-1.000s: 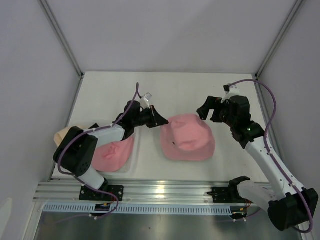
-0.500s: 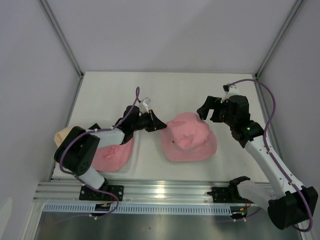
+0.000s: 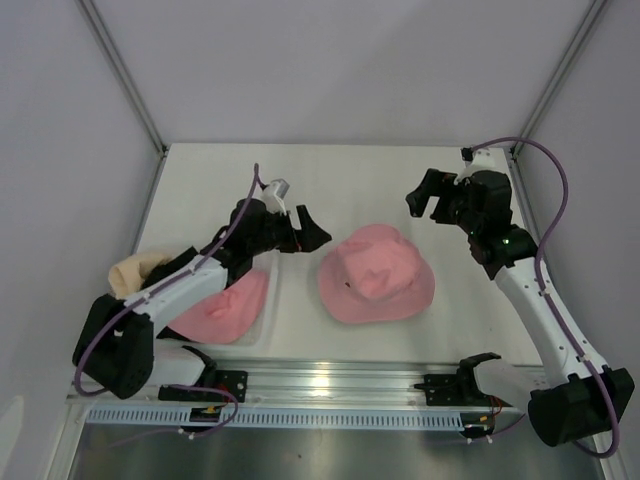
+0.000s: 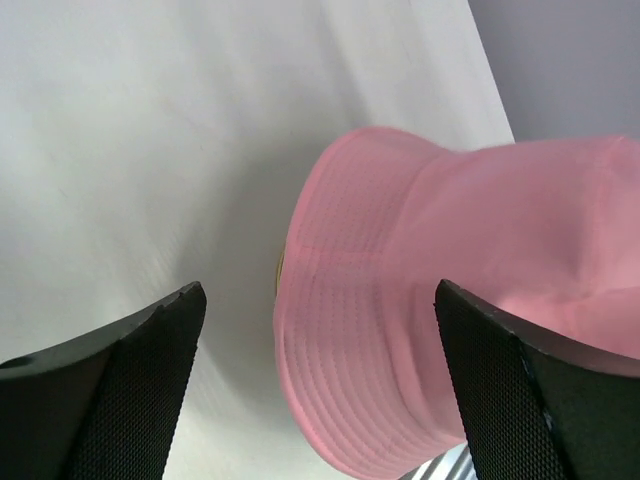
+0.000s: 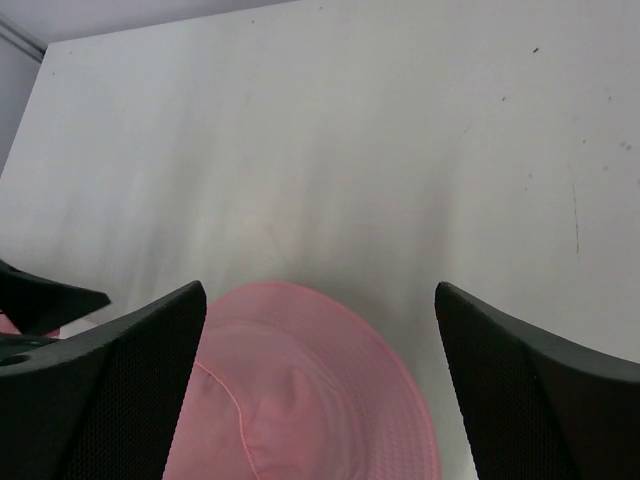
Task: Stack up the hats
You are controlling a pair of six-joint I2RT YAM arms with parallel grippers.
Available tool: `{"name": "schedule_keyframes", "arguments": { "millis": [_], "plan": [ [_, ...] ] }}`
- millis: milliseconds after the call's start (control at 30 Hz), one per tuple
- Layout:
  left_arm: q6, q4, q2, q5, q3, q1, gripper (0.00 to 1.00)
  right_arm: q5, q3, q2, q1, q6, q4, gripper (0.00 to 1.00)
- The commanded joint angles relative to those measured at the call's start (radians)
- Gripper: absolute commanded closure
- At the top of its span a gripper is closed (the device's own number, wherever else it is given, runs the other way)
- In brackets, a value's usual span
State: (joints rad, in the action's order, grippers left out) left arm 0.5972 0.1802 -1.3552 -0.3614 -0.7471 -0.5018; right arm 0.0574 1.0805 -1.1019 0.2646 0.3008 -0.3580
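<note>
A pink hat [image 3: 376, 276] lies crown-up in the middle of the table, also seen in the left wrist view [image 4: 420, 300] and the right wrist view [image 5: 300, 390]. A second pink hat [image 3: 228, 306] lies at the left, partly under the left arm, with a beige hat [image 3: 135, 270] behind it. My left gripper [image 3: 303, 228] hangs open just left of the middle hat, holding nothing; its fingers [image 4: 130, 380] stand wide apart. My right gripper [image 3: 428, 198] is open above the table, behind and to the right of that hat.
The left pink hat rests in a clear shallow tray [image 3: 274, 312]. Grey walls enclose the table on three sides. A metal rail [image 3: 330, 380] with the arm bases runs along the near edge.
My left gripper has opened, let go of the middle pink hat's brim and drawn back to the left and up. The right gripper has moved slightly back.
</note>
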Motion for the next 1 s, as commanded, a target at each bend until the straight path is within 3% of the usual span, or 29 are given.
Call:
{"name": "schedule_keyframes", "arguments": {
  "millis": [0,67,233,367,400,467,633,800,967],
  "plan": [
    [-0.088,-0.171,0.134,0.16,-0.112,0.003,0.01,-0.002,0.038,0.016,-0.018,-0.029,0.022,0.0],
    [-0.079,-0.307,0.183,0.217,-0.159,0.008,0.0,0.009,0.036,0.014,-0.024,-0.029,0.03,0.0],
    [0.069,-0.557,0.379,0.556,-0.176,0.009,0.01,0.061,0.045,-0.018,-0.041,-0.029,0.06,0.01],
    [0.214,-1.012,0.438,0.778,-0.392,0.011,0.0,0.093,0.05,-0.03,-0.047,-0.016,0.07,0.01],
    [0.239,-1.211,0.433,0.864,-0.429,0.012,0.0,0.094,0.045,-0.029,-0.048,-0.003,0.076,0.0],
    [0.242,-1.365,0.416,0.936,-0.518,0.011,0.01,0.09,0.029,-0.019,-0.05,0.006,0.102,0.01],
    [0.289,-1.649,0.387,1.021,-0.491,0.011,0.0,0.076,-0.007,-0.01,-0.057,0.008,0.114,0.01],
    [0.242,-1.641,0.4,1.013,-0.368,0.011,0.01,0.081,-0.031,0.019,-0.064,0.012,0.128,0.01],
    [0.139,-1.394,0.366,0.917,-0.299,0.009,0.01,0.085,-0.059,0.03,-0.07,0.014,0.154,0.01]
  ]
}}
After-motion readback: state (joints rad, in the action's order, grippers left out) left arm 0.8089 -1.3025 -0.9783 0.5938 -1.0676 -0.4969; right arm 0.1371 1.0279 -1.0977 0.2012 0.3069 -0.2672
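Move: The pink hat lying in the white box is about 22 cm to the left of the left hand, 11 cm back and some 12 cm below it. The black hat lies about 10 cm farther left than that pink hat, and the cream hat about 20 cm farther left. The pink hat already on the stand is some 15 cm to the left hand's right, 5 cm back and a little lower. From the right hand, the boxed pink hat is about 50 cm left, 16 cm back and 24 cm below. The left hand, already open, leaves the pink hat on the stand and swings some 25 cm left and about 12 cm back, rising roughly 13 cm on the way and then sinking 10 cm again towards the pink hat in the box. As it goes, the wrist turns strongly counter-clockwise with its left side rising, so the fingers end up pointing steeply down over that hat, still wide open and not touching it. ##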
